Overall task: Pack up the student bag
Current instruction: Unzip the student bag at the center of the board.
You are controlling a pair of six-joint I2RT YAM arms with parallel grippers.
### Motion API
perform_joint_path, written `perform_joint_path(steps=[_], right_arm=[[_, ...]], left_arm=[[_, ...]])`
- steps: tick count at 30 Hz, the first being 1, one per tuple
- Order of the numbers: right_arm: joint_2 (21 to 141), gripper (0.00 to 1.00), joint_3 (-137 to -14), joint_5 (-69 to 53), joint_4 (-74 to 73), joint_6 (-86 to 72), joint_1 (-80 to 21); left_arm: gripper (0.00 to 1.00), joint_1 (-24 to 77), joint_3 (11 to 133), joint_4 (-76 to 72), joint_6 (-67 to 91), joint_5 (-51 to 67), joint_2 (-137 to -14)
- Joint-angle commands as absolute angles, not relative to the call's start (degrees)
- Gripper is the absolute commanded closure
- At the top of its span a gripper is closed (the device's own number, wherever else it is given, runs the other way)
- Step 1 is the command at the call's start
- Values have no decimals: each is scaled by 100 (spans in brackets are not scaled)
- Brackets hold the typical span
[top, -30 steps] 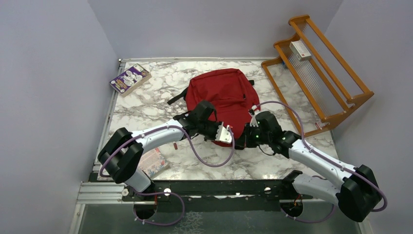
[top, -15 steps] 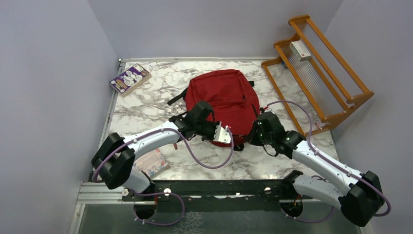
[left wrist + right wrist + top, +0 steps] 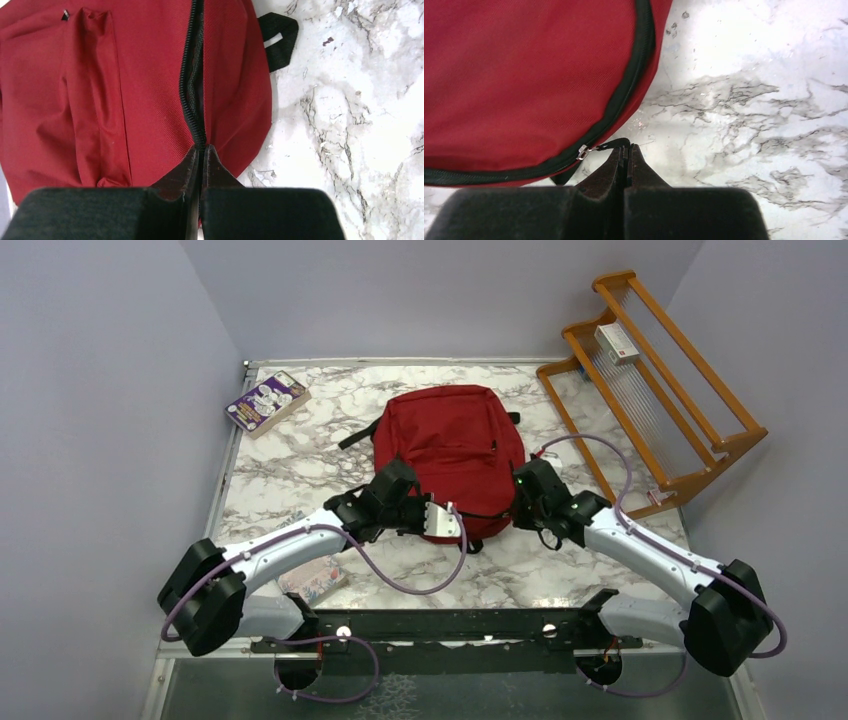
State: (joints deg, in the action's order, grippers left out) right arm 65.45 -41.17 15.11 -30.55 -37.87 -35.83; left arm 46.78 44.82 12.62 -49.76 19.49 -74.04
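Note:
The student bag [image 3: 450, 440], a red backpack with black zips, lies flat in the middle of the marble table. My left gripper [image 3: 472, 536] is at its near edge, and in the left wrist view the gripper [image 3: 201, 147] is shut on the end of the black zip line [image 3: 192, 85], which gapes slightly further up. My right gripper [image 3: 507, 512] is at the bag's near right corner. In the right wrist view that gripper [image 3: 625, 146] is shut on the black zip pull [image 3: 614, 144], which hangs from a silver slider [image 3: 583, 151].
A purple book [image 3: 266, 401] lies at the back left. A patterned book [image 3: 315, 576] lies near the front, beside the left arm. A wooden rack [image 3: 655, 390] holding a small white box [image 3: 616, 342] stands at the right. A black strap [image 3: 277, 32] sticks out from the bag.
My left gripper has finished closing on the bag's zip line and its arm has drawn back leftward. The right gripper, still shut, moved away from the base, and the bag straightened.

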Motion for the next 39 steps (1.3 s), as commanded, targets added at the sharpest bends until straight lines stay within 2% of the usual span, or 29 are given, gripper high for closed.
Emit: perform_joint_path(steps=[1,11,18,21,24,27,28,29,34,39], right_arm=[[6747,99,-4379,2087,-3178,-3443,-3490],[7233,99,-4470,2123,-2623,-2806,-3074],[7927,100,-4891,1308,-2234,-2171,-2309],[8013,99,-5106,549,-2213,-1762,-2285],[7828,100,-5053,-127,-2108,-1455,-2287],[7560,99,-4924,-569,-2081,-1246,-2290],[7479,99,-4888,-679,-2094,-1191,-2286],[7416,100,-4861,-792,-2123,-1130,-2285],[7215,99,-4713,-1225,-2215,-1039,-2290],[7069,99,-4658,-1292,-2258,-1110,-2285]], left_arm=[[100,4548,4219,1104,-4606,1407,-6991],[100,4214,3931,1030,-4510,1252,-6624],[100,4202,3865,976,-4456,1224,-6503],[99,4201,3876,987,-4490,1450,-6395],[67,4201,3788,864,-4588,2292,-6130],[50,4210,3633,590,-4573,3127,-5924],[38,4221,3635,534,-4537,3266,-5921],[33,4226,3663,490,-4488,3333,-5936],[24,4354,4022,290,-4234,3458,-6309],[22,5099,4348,-224,-4035,3002,-7020]])
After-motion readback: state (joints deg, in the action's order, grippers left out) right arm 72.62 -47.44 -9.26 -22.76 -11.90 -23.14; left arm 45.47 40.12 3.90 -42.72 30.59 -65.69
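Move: The shut right fingers already hold the zipper pull's strap. The slider is about 2 cm to their left and 1 cm ahead, and the student bag's right-hand side, where the zip runs on, is some 8 cm straight ahead and slightly below. The black handle loop is around 7 cm left of the right hand, 5 cm back. The left hand pinches the zip edge, with the slider about 7 cm to its right, level fore and aft, a little below. Keep the right fingers shut on the pull strap and draw it forward about 7 cm, slightly right and down, round the bag's corner; then ease left, up and a little back, turning some 20 degrees counter-clockwise. Meanwhile pull the left gripper's pinched zip edge about 3 cm left and slightly forward, pause, then open wide, let go and lift 4 cm while backing off and swinging right. ##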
